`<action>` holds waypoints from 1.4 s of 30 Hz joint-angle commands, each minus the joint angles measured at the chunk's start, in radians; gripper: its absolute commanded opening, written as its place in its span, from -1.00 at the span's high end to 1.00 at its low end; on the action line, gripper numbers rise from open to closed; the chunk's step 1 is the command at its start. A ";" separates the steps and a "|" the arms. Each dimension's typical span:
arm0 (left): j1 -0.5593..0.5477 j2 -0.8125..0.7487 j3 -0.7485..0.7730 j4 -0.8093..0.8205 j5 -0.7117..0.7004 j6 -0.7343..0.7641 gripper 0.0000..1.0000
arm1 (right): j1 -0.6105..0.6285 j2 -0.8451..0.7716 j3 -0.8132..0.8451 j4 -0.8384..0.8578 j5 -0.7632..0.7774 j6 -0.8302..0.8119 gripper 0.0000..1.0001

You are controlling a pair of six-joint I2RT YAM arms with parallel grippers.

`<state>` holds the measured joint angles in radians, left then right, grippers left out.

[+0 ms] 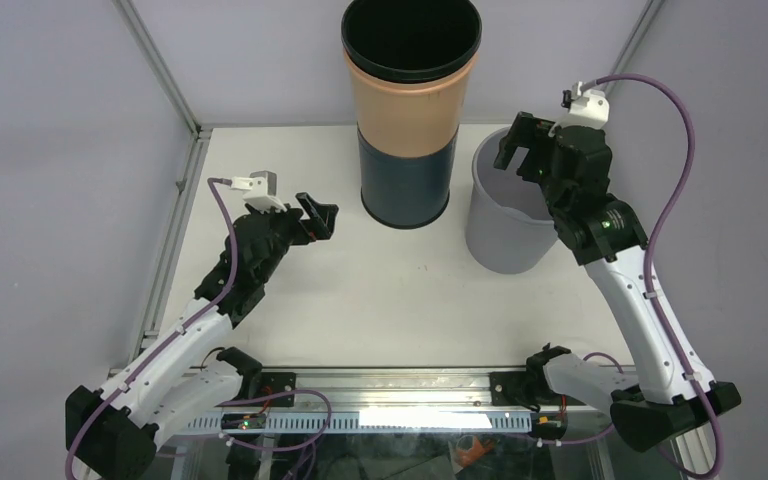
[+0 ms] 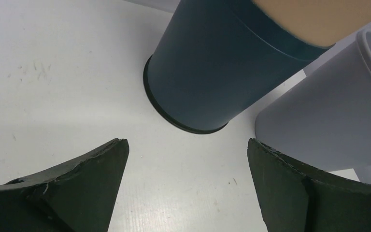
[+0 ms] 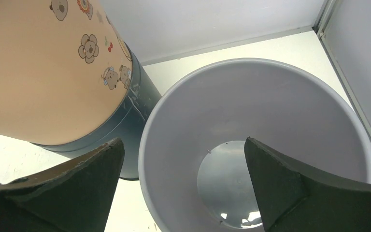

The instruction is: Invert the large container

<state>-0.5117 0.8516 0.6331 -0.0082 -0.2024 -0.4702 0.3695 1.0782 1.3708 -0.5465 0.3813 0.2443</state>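
Observation:
The large container is a tall cylinder, peach above and dark blue below, standing upright with its open mouth up at the back middle of the table; its base and flower-printed wall show in the wrist views. My left gripper is open, well above the table to the container's left, apart from it. My right gripper is open above a grey bucket, with the bucket's left rim below the gap between its fingers, and holds nothing.
The grey bucket stands upright just right of the large container, nearly touching it. The white table has a metal frame post at its back left corner and grey walls behind.

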 commanded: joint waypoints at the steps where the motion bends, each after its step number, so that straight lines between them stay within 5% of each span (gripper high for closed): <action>1: -0.012 -0.009 0.032 0.072 -0.016 0.010 -0.98 | 0.005 -0.043 0.007 0.058 0.018 -0.009 -0.99; 11: -0.011 0.057 0.088 0.069 -0.099 -0.128 -0.98 | 0.004 -0.069 -0.015 0.048 -0.043 -0.042 -0.99; 23: -0.050 0.168 0.102 0.032 0.029 -0.227 -0.98 | 0.007 -0.001 0.006 -0.202 -0.380 -0.099 -0.99; 33: -0.049 0.225 0.170 -0.060 0.015 -0.171 -0.97 | 0.010 0.060 -0.026 -0.245 -0.423 -0.118 -0.99; 37: -0.049 0.199 0.171 -0.073 -0.033 -0.119 -0.98 | 0.020 0.099 -0.008 -0.295 -0.503 -0.127 -0.82; 42: -0.049 0.163 0.155 -0.073 -0.095 -0.093 -0.98 | 0.064 0.136 0.009 -0.336 -0.396 -0.133 -0.25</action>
<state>-0.5568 1.0695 0.7593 -0.1001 -0.2295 -0.6117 0.4007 1.1984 1.3304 -0.8524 -0.0566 0.1249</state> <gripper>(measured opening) 0.989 0.733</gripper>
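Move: The large grey container stands upright below the right gripper, its middle about 25 cm down, 3 cm to the right and 1 cm ahead; its near-left rim lies roughly 12 cm below, 7 cm left and 4 cm back. The stacked containers stand some 17 cm left and 13 cm ahead of that gripper. From the left gripper, the grey container is about 35 cm right, 5 cm ahead and 10 cm lower. Lower the open right gripper about 12 cm while swinging it left and somewhat back to the grey container's near-left rim, tipping it down and turning it counter-clockwise some 30 degrees each; then start closing, one finger inside the wall, one outside. Lift the left gripper slightly, then drop it below its start and rightward, still open, nearer the container. ##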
